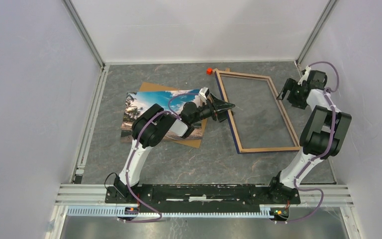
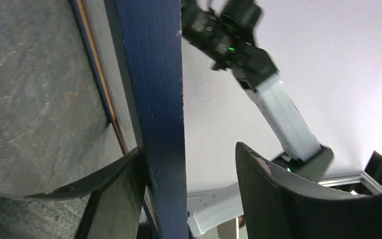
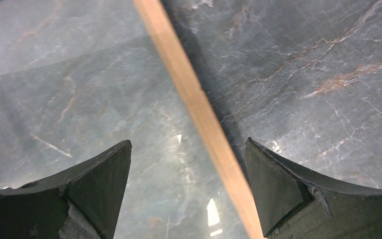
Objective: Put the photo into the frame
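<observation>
The frame [image 1: 268, 149] is tilted, its left side raised, at centre-right of the table, its light wood side up. My left gripper [image 1: 229, 106] is at the frame's left rail. In the left wrist view the dark blue rail [image 2: 154, 99] stands between the fingers of the left gripper [image 2: 188, 149]. One finger [image 2: 114, 174] touches the rail and the other [image 2: 268, 189] is apart from it, so the gripper is open. My right gripper [image 1: 284, 94] hovers open over the right rail [image 3: 179, 74], which runs between its fingers [image 3: 189, 141]. The photo [image 1: 149, 107] lies to the left, partly hidden by the left arm.
A brown backing board [image 1: 195, 141] lies under the photo. A small red object [image 1: 209, 70] sits by the frame's far left corner. White walls enclose the table on three sides. The right arm [image 2: 278, 114] shows in the left wrist view.
</observation>
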`<state>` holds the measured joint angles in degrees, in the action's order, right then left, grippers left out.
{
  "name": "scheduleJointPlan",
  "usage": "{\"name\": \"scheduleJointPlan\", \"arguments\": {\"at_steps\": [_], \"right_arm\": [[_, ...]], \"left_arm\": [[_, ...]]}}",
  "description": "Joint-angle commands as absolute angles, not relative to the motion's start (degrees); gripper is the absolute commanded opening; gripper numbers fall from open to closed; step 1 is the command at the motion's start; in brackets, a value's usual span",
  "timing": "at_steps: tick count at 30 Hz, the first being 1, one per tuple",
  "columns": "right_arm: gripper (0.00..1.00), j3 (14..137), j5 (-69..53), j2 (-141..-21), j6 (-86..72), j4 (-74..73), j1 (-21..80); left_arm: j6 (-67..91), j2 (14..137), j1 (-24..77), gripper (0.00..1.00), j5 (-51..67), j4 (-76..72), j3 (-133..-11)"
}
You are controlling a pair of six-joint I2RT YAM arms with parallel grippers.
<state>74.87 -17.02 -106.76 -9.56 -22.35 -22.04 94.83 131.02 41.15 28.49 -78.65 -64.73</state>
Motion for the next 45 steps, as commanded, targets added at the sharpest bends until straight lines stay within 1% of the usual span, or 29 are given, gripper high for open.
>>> {"name": "scheduleJointPlan", "arguments": {"at_steps": [1,5,8,11,16,18,22,27,32,34,37,40,45], "right_arm": [[0.90,75.3,-10.5,-96.7,-8.9,-24.7,-16.2],[0.89,69.9,-9.5,-89.7,-9.2,-23.7,-7.1],[0.89,68.3,-8.5,-87.6,-8.3,-24.4,-4.7],[0.91,70.5,-6.2,-89.2,-7.1,-26.1,-6.3],[0.91,71.6,-23.5,-93.6,-11.4,-19.2,-15.3],[0.91,73.3,-23.6,-96.2,-11.7,-17.9,-17.7],[0.91,79.3,-20.8,-103.2,-9.9,-21.3,-20.3],[0.91,79.7,-19.8,-105.8,-9.3,-20.4,-21.6],[0.90,78.4,-23.3,-105.2,-7.5,-20.0,-21.1],[0.90,77.3,-20.6,-104.7,-6.8,-19.7,-21.2],[0.90,79.0,-17.7,-106.4,-4.8,-21.6,-21.8],[0.90,81.4,-21.4,-109.6,-4.0,-22.7,-22.6],[0.90,82.4,-28.0,-114.2,-3.5,-21.6,-23.5]], "left_arm": [[91.9,129.0,41.0,0.69,27.5,-74.5,-64.7],[91.0,128.3,41.0,0.64,27.3,-71.7,-64.5],[90.6,128.0,41.0,0.61,27.3,-70.2,-64.0],[90.4,127.9,41.0,0.60,27.1,-70.7,-63.5],[93.2,129.9,40.5,0.58,26.9,-77.6,-63.5],[95.0,131.4,40.3,0.57,26.9,-83.0,-63.9],[95.8,133.0,39.8,0.56,28.2,-89.1,-65.1],[95.2,133.5,39.4,0.55,29.3,-89.1,-66.0],[94.5,132.4,39.1,0.53,29.4,-85.8,-65.6],[94.3,131.7,39.0,0.51,29.2,-85.2,-65.2],[94.0,130.5,38.6,0.48,29.6,-83.0,-64.6],[94.6,129.5,38.0,0.43,30.6,-79.5,-63.7],[94.1,127.0,36.5,0.40,32.2,-75.9,-61.1]]}}
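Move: Between the open fingers of the left hand, about 2 cm below its centre, lies the raised left rail of the tilted frame. From that hand the photo is some 32 cm to the left, level fore and aft and about 13 cm below, on the brown board, whose middle is about 28 cm left; the red block is about 24 cm ahead and 8 cm left. The frame's right rail passes under the right hand, its middle about 4 cm back, 2 cm right and 5 cm below. Closing on the frame's left rail, which already rests on its lower finger, the left hand brings its upper finger in until both pinch it; it dips about 4 cm, partly recovers, then sinks again while drawing left towards the photo. The right hand, open and empty, lifts and swings some 13 cm left over the frame, returns and settles slightly forward above the right rail. ##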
